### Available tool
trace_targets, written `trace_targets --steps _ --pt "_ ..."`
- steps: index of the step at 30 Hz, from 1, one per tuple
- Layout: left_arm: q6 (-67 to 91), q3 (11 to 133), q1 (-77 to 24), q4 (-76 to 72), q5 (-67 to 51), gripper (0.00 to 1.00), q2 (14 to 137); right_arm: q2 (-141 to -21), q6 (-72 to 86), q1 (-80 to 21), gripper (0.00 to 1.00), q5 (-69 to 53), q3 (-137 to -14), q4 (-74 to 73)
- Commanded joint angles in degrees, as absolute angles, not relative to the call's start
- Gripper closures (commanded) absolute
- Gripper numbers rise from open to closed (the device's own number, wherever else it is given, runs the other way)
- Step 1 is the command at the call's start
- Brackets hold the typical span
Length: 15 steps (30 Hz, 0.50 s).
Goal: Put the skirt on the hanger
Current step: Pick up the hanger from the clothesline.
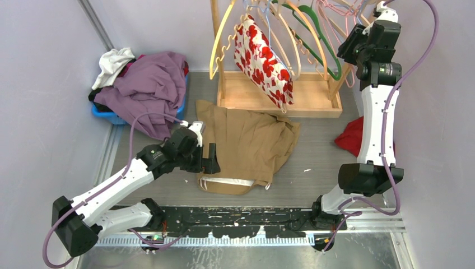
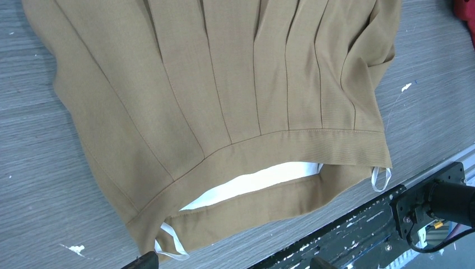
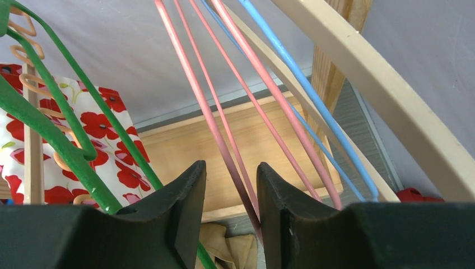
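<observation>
The tan pleated skirt lies flat on the table, waistband toward the arms and gaping over a white lining. My left gripper hovers at the skirt's left waist corner. It is open wide, with only its fingertips showing at the bottom edge of the left wrist view and nothing between them. My right gripper is raised among the hangers on the rack. Its jaws stand partly open around a pink hanger, whose rod runs close to the right finger without being pinched.
A wooden rack holds green, blue and cream hangers and a red-flowered garment. A blue basket heaped with clothes sits at the back left. A red cloth lies by the right arm.
</observation>
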State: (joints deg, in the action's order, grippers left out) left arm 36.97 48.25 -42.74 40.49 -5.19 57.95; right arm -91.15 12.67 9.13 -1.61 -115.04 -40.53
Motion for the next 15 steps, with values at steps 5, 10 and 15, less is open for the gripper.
trace_targets --steps 5,10,15 --pt "35.7 51.1 -42.6 38.6 -5.0 0.01 58.5 -92.2 13.2 9.4 0.68 -2.9 -116.2 -35.6" --pt "35.7 51.5 -42.6 38.9 -4.5 0.01 58.5 -93.3 12.7 9.4 0.83 -3.6 -117.8 -35.5" --pt "35.7 51.5 -42.6 38.9 -4.5 0.01 58.8 -92.8 10.7 9.4 0.90 -4.4 -118.0 -34.4"
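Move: The pink hanger's near bar hangs just off the right fingertips, about 2 cm ahead, level sideways and roughly 1 cm lower. A blue hanger is some 3 cm to the right and 5 cm ahead of that hand. The green hanger is about 9 cm to its left and 4 cm ahead, both a few centimetres lower. From the left hand, the pink bar is around 30 cm ahead, 40 cm right and 27 cm higher. The right fingertips close on the near bar of the pink hanger from either side, going from about half open to nearly shut. Meanwhile the hand eases about 2 cm forward onto the bar and sinks some 1 cm, its wrist practically unturned. ##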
